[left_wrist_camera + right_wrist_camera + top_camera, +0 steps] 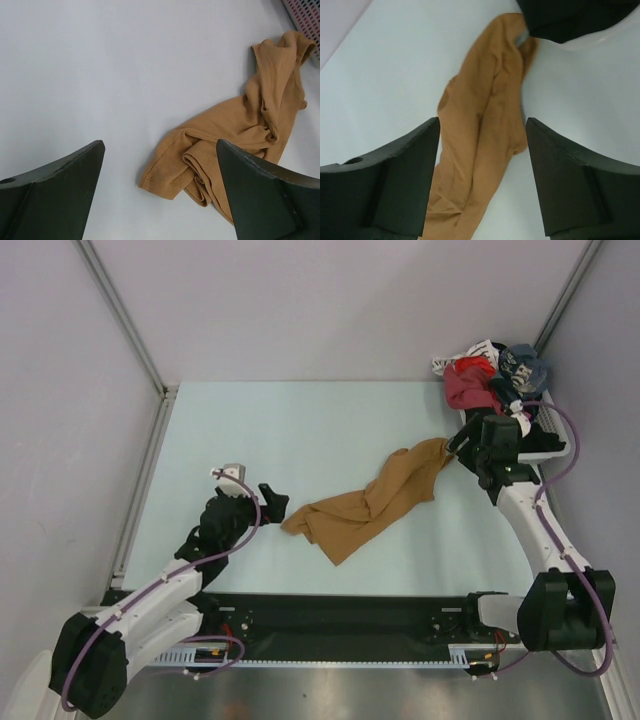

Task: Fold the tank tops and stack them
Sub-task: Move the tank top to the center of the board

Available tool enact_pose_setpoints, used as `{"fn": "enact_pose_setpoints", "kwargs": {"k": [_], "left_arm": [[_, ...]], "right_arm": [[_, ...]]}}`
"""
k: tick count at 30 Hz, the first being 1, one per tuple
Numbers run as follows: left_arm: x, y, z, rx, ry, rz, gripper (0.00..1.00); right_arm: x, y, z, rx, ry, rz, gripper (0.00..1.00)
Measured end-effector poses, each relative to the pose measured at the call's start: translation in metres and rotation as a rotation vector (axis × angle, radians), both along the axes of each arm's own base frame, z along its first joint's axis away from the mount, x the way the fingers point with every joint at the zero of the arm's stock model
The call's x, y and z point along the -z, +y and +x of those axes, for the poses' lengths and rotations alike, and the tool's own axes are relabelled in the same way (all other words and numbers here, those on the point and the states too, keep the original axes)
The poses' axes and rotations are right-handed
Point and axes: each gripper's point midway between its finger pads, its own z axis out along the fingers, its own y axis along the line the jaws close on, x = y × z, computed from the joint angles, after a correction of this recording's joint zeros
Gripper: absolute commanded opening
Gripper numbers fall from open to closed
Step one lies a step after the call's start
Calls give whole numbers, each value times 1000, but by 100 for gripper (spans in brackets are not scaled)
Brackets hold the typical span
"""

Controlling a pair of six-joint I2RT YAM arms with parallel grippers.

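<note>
The tan-brown tank top (pixel 375 502) lies crumpled on the table in a long diagonal strip, from front left to back right. My left gripper (pixel 270 502) hovers open just left of its near hem (pixel 167 172), fingers spread wide (pixel 160 145) and apart from the cloth. My right gripper (pixel 455 445) stands open over the strip's far end. The tan cloth (pixel 480 125) lies on the table under its spread fingers (pixel 482 122), gripped by neither. A dark blue cloth (pixel 522 365) sits in the back-right pile; I cannot tell whether it is a tank top.
A heap of clothes, red (pixel 468 388), white and dark blue, fills a basket in the back right corner. Its pink mesh wall (pixel 306 19) shows in the left wrist view. Grey walls with metal rails (pixel 120 315) close in the table.
</note>
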Motion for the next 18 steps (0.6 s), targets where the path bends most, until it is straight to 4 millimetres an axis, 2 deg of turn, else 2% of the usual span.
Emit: {"fn": "enact_pose_setpoints", "kwargs": {"k": [4, 7, 10, 15, 18], "left_arm": [[7, -4, 2, 17, 33, 11, 100], [12, -10, 2, 42, 58, 14, 100], [16, -15, 1, 64, 76, 18, 100], [18, -26, -3, 106, 85, 21, 100], [15, -35, -5, 137, 78, 27, 100]], "right_arm": [[-17, 17, -8, -90, -74, -29, 67], [-11, 31, -13, -158, -71, -58, 67], [13, 42, -12, -204, -7, -81, 56], [73, 48, -22, -240, 151, -111, 54], [100, 48, -28, -241, 222, -128, 52]]}}
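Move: From the right hand, the tank top's near corner at its right end lies about 5 cm to the left, 1 cm back and some 17 cm below, with its bunched far end about 12 cm ahead and 5 cm left; the laundry basket stands about 17 cm ahead and 16 cm right. From the left hand, the tank top's left end is about 4 cm right, 1 cm ahead and 11 cm below, and the near tail some 13 cm right and 8 cm back. Empty and clear of the cloth, the right hand swings about 5 cm left and a little back, rising slightly before it sinks a good 10 cm towards the tank top's near right corner, its fingers narrowing from nearly wide to about half open while they tip some 15 degrees further down and turn as much counter-clockwise. The left hand, still wide open, eases about 3.5 cm to the right and a little down towards the tank top's left end, turning slightly clockwise. ##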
